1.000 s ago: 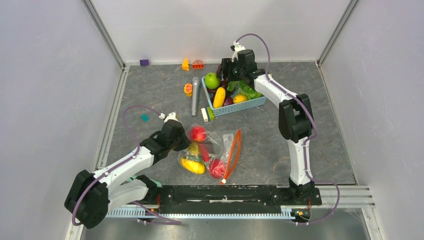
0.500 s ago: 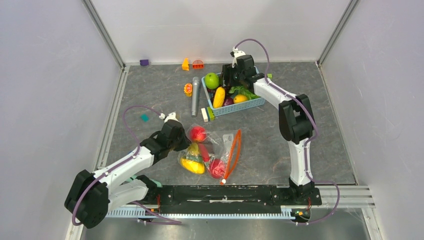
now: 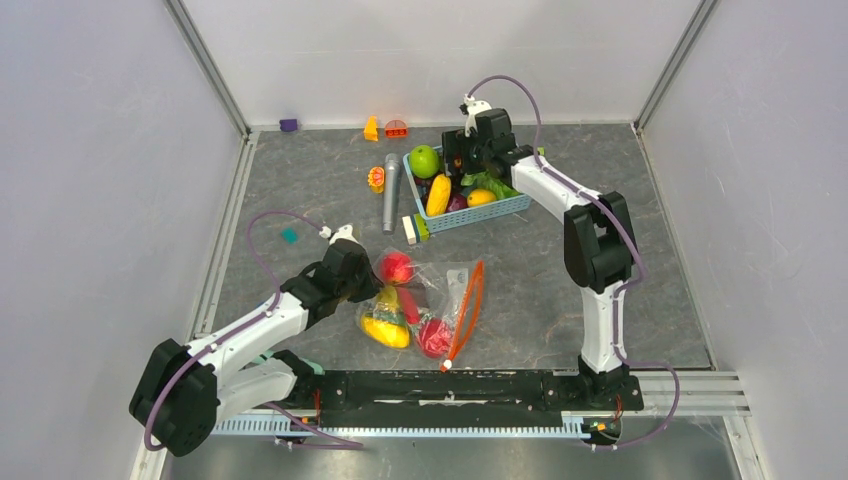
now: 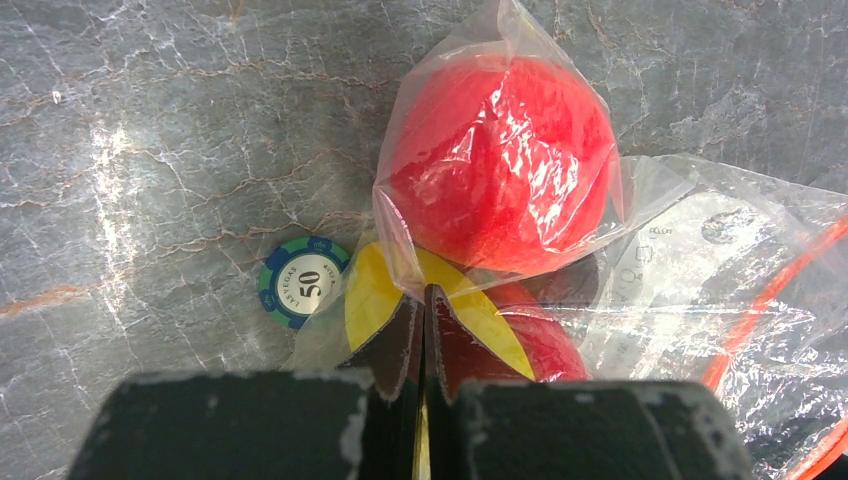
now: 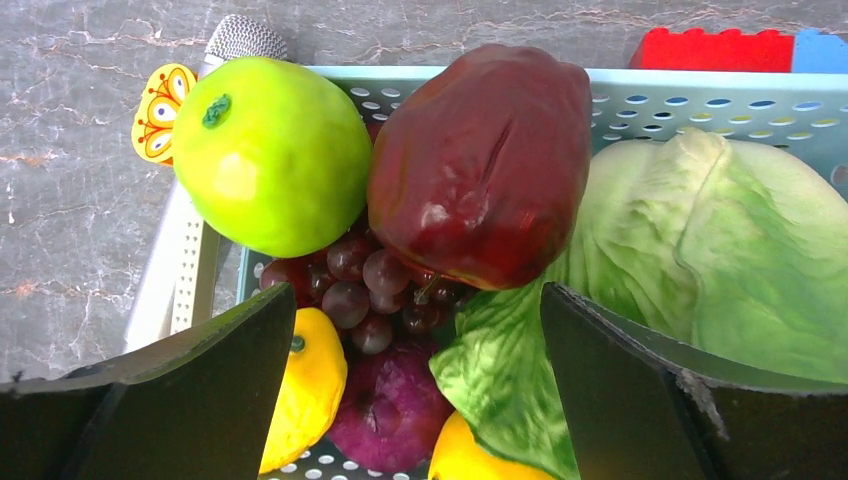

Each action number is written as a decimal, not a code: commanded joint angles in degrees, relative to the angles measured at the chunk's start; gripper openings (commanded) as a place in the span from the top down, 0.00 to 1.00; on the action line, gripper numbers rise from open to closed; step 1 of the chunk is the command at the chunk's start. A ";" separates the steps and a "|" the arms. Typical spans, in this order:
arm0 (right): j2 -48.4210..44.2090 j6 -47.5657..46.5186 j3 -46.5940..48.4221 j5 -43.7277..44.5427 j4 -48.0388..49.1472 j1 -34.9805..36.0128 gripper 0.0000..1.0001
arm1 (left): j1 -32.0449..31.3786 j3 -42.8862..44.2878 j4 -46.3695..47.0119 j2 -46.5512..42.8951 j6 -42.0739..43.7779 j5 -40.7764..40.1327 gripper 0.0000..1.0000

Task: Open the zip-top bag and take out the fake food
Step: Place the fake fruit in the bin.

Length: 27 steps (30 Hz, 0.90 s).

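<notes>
The zip-top bag [image 3: 445, 285] lies near the table's front, its orange-red zip strip [image 3: 467, 305] on the right side. Inside it are fake food pieces: a red round fruit [image 4: 500, 165], a yellow piece [image 4: 375, 290] and another red one [image 3: 433, 337]. My left gripper [image 4: 425, 300] is shut on the bag's clear plastic at its left edge. My right gripper [image 5: 418, 295] is open over the light-blue basket [image 5: 700, 75]. A dark maroon fake food piece [image 5: 485, 165] rests there on grapes, just beyond the fingertips and free of them.
The basket [image 3: 480, 212] also holds a green apple [image 5: 270, 155], lettuce [image 5: 720, 240], yellow pieces and a purple one. A microphone [image 3: 390, 192] lies left of it. A poker chip [image 4: 303, 280] sits beside the bag. Small toys [image 3: 371, 129] line the back wall.
The right gripper's jaws have spread wider and the gripper has shifted slightly over the basket. The left arm and the bag have not moved.
</notes>
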 commanded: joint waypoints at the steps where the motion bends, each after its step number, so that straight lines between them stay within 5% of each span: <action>1: -5.26 -1.29 -0.62 0.67 0.11 0.00 0.02 | -0.07 1.06 1.49 -0.30 0.06 0.49 0.98; 15: -16.32 -3.93 -5.23 5.10 -2.54 -0.04 0.03 | -0.06 1.87 1.47 -0.62 0.08 0.79 0.98; 22: -28.14 -0.66 -16.66 -1.70 -4.16 0.00 0.26 | -0.06 2.03 1.43 -0.74 0.08 1.02 0.98; 27: -41.01 2.18 -30.72 -2.15 -4.00 0.09 0.34 | -0.06 1.55 1.00 -1.29 -0.15 0.46 0.98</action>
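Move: The zip-top bag, next to be emptied, lies about 33 cm back from the right hand, some 5 cm left and 10 cm lower. The dark red fruit sits free in the bin, 3 cm ahead and 3 below the fingers, the green apple about 7 cm left of that fruit and 2 nearer. The lettuce is 10 cm right and 2 back. From the left hand, the bag's middle is 3 cm back, 7 right and 3 below. Upward first, about 5 cm and gathering speed, the right hand clears the dark red fruit with its fingers already wide open; then it sweeps back over the bin towards the zip-top bag, ending roughly 11 cm back, 10 cm up and 5 cm right of where it began. On the way the fingers close by about a third, on nothing. ##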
